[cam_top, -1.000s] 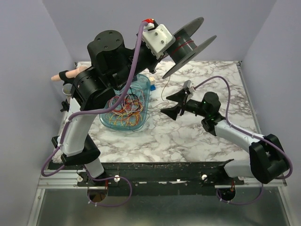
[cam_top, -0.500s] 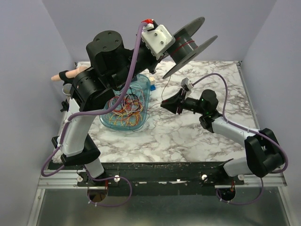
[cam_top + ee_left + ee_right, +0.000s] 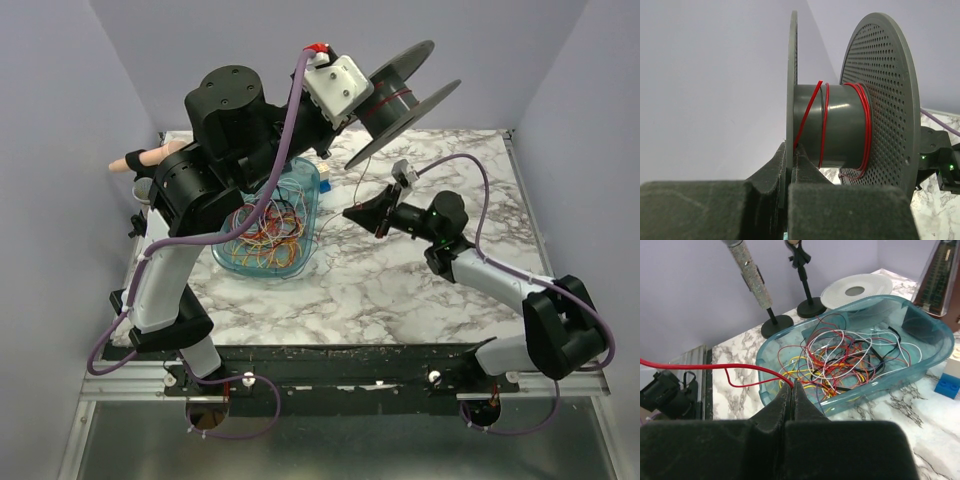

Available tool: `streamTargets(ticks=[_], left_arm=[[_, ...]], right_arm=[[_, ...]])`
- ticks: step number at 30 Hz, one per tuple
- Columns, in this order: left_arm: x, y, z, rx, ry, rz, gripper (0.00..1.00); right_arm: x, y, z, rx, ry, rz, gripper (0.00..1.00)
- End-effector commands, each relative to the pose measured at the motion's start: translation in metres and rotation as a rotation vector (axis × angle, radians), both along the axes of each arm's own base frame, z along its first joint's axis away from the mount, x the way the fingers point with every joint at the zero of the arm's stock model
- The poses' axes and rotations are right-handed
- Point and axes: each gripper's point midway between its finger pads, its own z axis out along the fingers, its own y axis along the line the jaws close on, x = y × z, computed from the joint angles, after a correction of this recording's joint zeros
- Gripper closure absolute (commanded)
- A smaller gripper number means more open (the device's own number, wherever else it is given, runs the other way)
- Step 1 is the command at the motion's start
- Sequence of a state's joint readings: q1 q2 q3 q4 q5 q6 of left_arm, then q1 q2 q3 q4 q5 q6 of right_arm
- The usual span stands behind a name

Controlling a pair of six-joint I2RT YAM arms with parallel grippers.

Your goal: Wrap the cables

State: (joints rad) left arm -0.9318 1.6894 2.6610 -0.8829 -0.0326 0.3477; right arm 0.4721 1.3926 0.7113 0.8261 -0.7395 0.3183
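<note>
High above the table my left gripper (image 3: 790, 150) is shut on one flange of the black spool (image 3: 400, 92). A few turns of red cable (image 3: 825, 120) lie round its hub. A thin red cable runs down from the spool to my right gripper (image 3: 792, 383), which is shut on it, the strand pinched at the fingertips. In the top view that gripper (image 3: 352, 214) hovers just right of the teal tray (image 3: 308, 188). A tangle of red, yellow, orange, white and black cables (image 3: 850, 357) lies in the tray.
Beyond the tray stand two black microphone stands (image 3: 776, 325), one holding a glittery microphone (image 3: 747, 270), and a white disc (image 3: 855, 290). A blue brick (image 3: 947, 385) lies on the marble by the tray's right end. A hand-shaped object (image 3: 140, 160) pokes in at the table's far left.
My right gripper's wide-open jaws have closed onto the red cable, and it has shifted slightly up and left toward the tray. The left arm and spool have stayed put.
</note>
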Motion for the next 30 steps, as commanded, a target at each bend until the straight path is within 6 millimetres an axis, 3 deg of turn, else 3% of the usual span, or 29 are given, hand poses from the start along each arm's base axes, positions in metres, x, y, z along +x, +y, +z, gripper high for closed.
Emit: streamTargets(ticks=[1,4,7,10,13,21,26,30], left_arm=[[-0.012,0.010,0.016,-0.028,-0.042,-0.019,1.00],[-0.027,-0.004,-0.017,0.081,0.009,-0.131,1.00],[-0.037,-0.013,-0.069,0.235,0.086,-0.213,1.00],[-0.036,-0.006,-0.115,0.385,0.104,-0.217,1.00],[-0.033,0.007,-0.142,0.494,0.087,-0.195,1.00],[-0.011,0.030,-0.202,0.726,0.025,-0.071,1.00],[0.016,0.027,-0.213,0.743,-0.042,0.058,1.00],[0.034,0.021,-0.222,0.722,-0.043,0.145,1.00]], right_arm=[[0.024,-0.025,0.004,0.028,0.084,-0.183,0.99],[0.047,-0.064,0.000,0.035,0.162,-0.344,0.99],[0.057,-0.101,0.012,0.018,0.158,-0.449,0.99],[0.053,-0.122,0.021,-0.105,0.110,-0.501,0.99],[0.041,-0.133,0.019,-0.252,0.078,-0.506,0.99],[0.001,-0.140,0.018,-0.376,0.110,-0.438,0.99],[-0.029,-0.125,0.023,-0.350,0.190,-0.308,0.99],[-0.065,-0.104,0.047,-0.247,0.232,-0.129,0.99]])
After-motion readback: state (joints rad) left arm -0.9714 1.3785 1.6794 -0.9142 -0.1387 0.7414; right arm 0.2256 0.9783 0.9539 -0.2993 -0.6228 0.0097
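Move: The spool, its flange rim held by the left hand, has its core about 32 cm above the right hand, 2 cm back and 2 cm to its right. The red cable in the right fingertips lies some 31 cm below the left hand, 3 cm ahead and 6 cm to its right. From the right hand, the box of cables is about 18 cm left, 4 cm ahead and 20 cm down; the blue-and-white blocks stand 15 cm ahead, 4 cm left and 22 cm down. Still pinching the red cable, the right hand draws it some 13 cm to the right, swinging forward at first and then back past where it began, turning clockwise and partly unwinding that turn. The left hand keeps its grip on the flange and swiftly lowers the spool about 26 cm, tipping its rightward-pointing fingers down by nearly 50 degrees. ##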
